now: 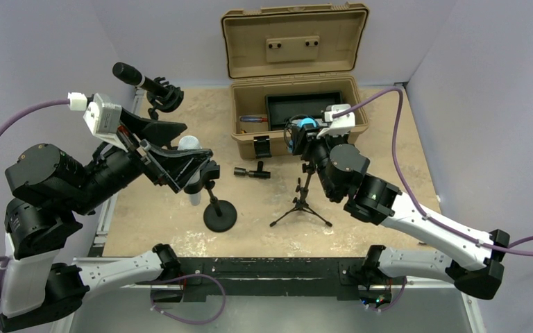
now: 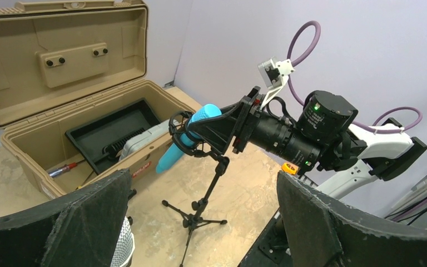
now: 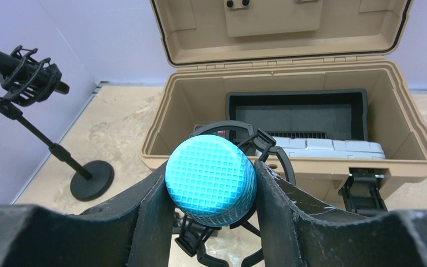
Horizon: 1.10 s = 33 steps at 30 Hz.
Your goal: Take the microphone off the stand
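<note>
A blue microphone (image 3: 210,181) sits in a black shock mount (image 3: 267,147) on top of a small black tripod stand (image 1: 304,201), just in front of the toolbox. My right gripper (image 3: 211,193) is shut on the microphone's mesh head, one finger on each side. It also shows in the top view (image 1: 304,135) and in the left wrist view (image 2: 222,125), where the blue microphone (image 2: 186,136) slants down through the mount. My left gripper (image 2: 203,175) is open and empty, to the left above a silver-headed microphone (image 2: 123,245).
An open tan toolbox (image 1: 295,69) with a black tray stands at the back. A round-base stand (image 1: 220,215) carries the white microphone (image 1: 189,144). A black microphone (image 1: 139,78) sits in another mount at the far left. A small black part (image 1: 252,172) lies on the table.
</note>
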Tool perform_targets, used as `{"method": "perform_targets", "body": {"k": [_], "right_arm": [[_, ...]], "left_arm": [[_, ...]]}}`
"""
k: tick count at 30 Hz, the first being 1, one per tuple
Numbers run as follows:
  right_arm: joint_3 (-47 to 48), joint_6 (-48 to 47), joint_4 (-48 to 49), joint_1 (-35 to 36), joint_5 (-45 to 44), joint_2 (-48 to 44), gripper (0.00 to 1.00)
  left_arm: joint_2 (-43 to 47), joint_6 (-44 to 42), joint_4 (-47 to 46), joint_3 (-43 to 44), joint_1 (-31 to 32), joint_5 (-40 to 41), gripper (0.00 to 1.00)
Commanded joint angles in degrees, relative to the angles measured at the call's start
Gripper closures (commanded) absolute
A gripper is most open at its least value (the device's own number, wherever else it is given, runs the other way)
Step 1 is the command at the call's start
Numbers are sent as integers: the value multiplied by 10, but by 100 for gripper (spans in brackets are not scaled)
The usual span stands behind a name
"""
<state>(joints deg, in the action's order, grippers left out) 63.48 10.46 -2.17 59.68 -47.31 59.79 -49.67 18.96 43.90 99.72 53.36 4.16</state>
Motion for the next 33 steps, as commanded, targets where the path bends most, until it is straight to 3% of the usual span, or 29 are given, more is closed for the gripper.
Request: {"method": "perform_targets", "body": {"k": [1, 5, 14, 23, 25, 29, 33], "right_arm": [[52, 3, -20, 2, 0, -33, 95], [87, 0, -45, 2, 16, -47, 100], [158, 1, -94, 2, 39, -92, 100], [208, -4, -82, 2, 58, -164, 100], [219, -2, -97, 3, 24, -165, 100], [223, 35, -151, 2, -125, -159, 100], [223, 155, -301, 2, -256, -128, 100]], "left_arm": [[-12, 8, -15, 9, -1, -12, 0], [-20, 9, -18, 9, -1, -16, 0], [-37, 13, -22, 12, -1, -22, 0], [-54, 11, -25, 18, -1, -28, 0], [-58, 9, -26, 26, -1, -33, 0], [-84, -3, -13, 61, -1, -39, 0], [-123, -12, -2, 96, -1, -70, 0]]}}
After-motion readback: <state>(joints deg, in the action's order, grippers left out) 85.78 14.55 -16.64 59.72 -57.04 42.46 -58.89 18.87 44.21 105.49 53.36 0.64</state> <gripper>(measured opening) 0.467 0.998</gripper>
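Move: The right fingers are already shut on the head of the blue microphone, whose middle lies about 3 cm ahead, 2 cm left and 6 cm below them, still inside the tripod stand's ring. The ring is some 3 cm ahead, 1 cm left and 5 cm down. The open tool case sits about 20 cm ahead, level sideways and 25 cm lower. From the left hand the microphone lies roughly 18 cm ahead, 21 cm right and 19 cm down. Keeping its grip on the head of the blue microphone, the right hand draws it up out of the tripod's ring, climbing about 18 cm while it swings ever more to the right (some 17 cm in all) and back 8 cm, rolling nearly 30 degrees left side up so that the microphone's tail swings left, and at the very end it sinks a little and turns slightly clockwise. The left hand, open and empty, eases about 4 cm right and a little forward towards the tripod stand, touching nothing of it. ##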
